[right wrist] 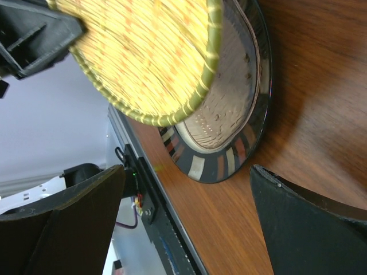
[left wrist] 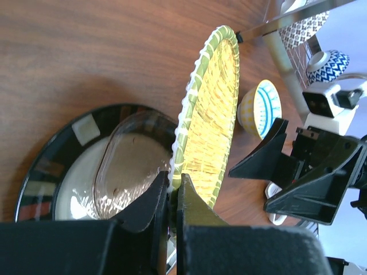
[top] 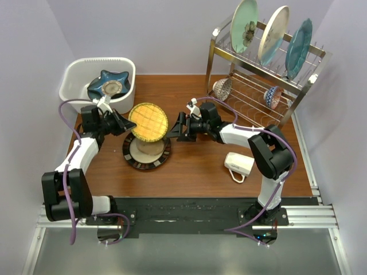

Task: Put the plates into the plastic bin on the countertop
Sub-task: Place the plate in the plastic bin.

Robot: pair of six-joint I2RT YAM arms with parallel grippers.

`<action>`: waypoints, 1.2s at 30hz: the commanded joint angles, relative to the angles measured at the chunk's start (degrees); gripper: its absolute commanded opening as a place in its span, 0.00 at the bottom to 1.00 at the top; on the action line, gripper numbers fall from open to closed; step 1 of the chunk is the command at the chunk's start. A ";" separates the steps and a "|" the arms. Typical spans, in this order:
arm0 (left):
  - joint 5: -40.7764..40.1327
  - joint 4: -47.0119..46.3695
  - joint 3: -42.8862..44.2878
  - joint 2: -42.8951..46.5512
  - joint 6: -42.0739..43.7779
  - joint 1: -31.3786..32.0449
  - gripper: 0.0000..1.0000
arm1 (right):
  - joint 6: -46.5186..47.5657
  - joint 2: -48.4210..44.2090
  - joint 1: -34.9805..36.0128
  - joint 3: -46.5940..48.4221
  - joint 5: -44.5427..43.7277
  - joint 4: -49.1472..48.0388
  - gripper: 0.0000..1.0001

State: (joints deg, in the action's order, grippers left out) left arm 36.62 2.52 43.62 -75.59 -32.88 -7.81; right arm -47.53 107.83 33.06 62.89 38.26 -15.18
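A yellow woven plate (top: 148, 121) is held broad face up above the countertop (top: 195, 172), with my left gripper (top: 127, 125) shut on its left rim (left wrist: 182, 166). Just right of that plate, my right gripper (top: 171, 129) stands open and touches nothing; its wrist view shows the yellow plate (right wrist: 143, 51) ahead of the spread fingers (right wrist: 74, 223). Below it, a black-rimmed plate (top: 137, 161) lies flat on the wood with a clear oval dish on it. The white plastic bin (top: 73, 75) at the back left holds a blue star-shaped plate (top: 109, 85).
A steel dish rack (top: 298, 86) at the back right carries three upright plates: pale green floral (top: 245, 26), cream (top: 273, 35) and teal (top: 298, 47). Small patterned bowls (top: 222, 89) sit on its lower tier. A white mug (top: 238, 165) lies right of centre.
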 commanded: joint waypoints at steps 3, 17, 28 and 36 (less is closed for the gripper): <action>0.56 1.08 7.36 -1.22 1.77 -0.27 0.00 | 2.26 -3.07 0.16 0.65 -0.91 1.29 0.94; -1.02 3.53 17.90 -7.37 1.77 -0.71 0.00 | 2.79 -2.80 0.08 0.83 -0.20 1.47 0.94; -3.05 8.37 30.64 -14.05 4.23 -4.05 0.00 | 3.41 -1.66 0.08 1.18 0.59 1.03 0.95; -3.13 6.44 35.22 -18.54 1.33 -6.07 0.00 | 4.11 -0.87 0.08 1.44 1.38 1.29 0.96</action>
State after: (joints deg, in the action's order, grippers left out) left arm 32.45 12.27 74.63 -92.99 -29.52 -12.88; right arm -45.01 107.50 33.06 62.89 38.52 -13.67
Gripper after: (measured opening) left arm 0.079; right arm 0.954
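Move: The plastic bin's middle lies about 15 cm ahead of the left gripper, some 14 cm to its left and roughly 6 cm lower; the left gripper already holds the yellow woven plate clear by its left edge. The blue star plate sits in the bin, 15 cm ahead and 8 cm left of the left gripper. The striped plate is about 9 cm back and 6 cm to the right, on the table. From the right gripper, the bin is some 17 cm ahead and 32 cm left. Bring the left gripper forward about 11 cm while lifting it some 7 cm, away from the striped plate and towards the bin; let it swing left as well, mostly in the second half, about 7 cm in all. Keep the fingers pinched on the woven plate's left edge and turn the wrist only slightly, some 10 degrees, partly counter-clockwise. ##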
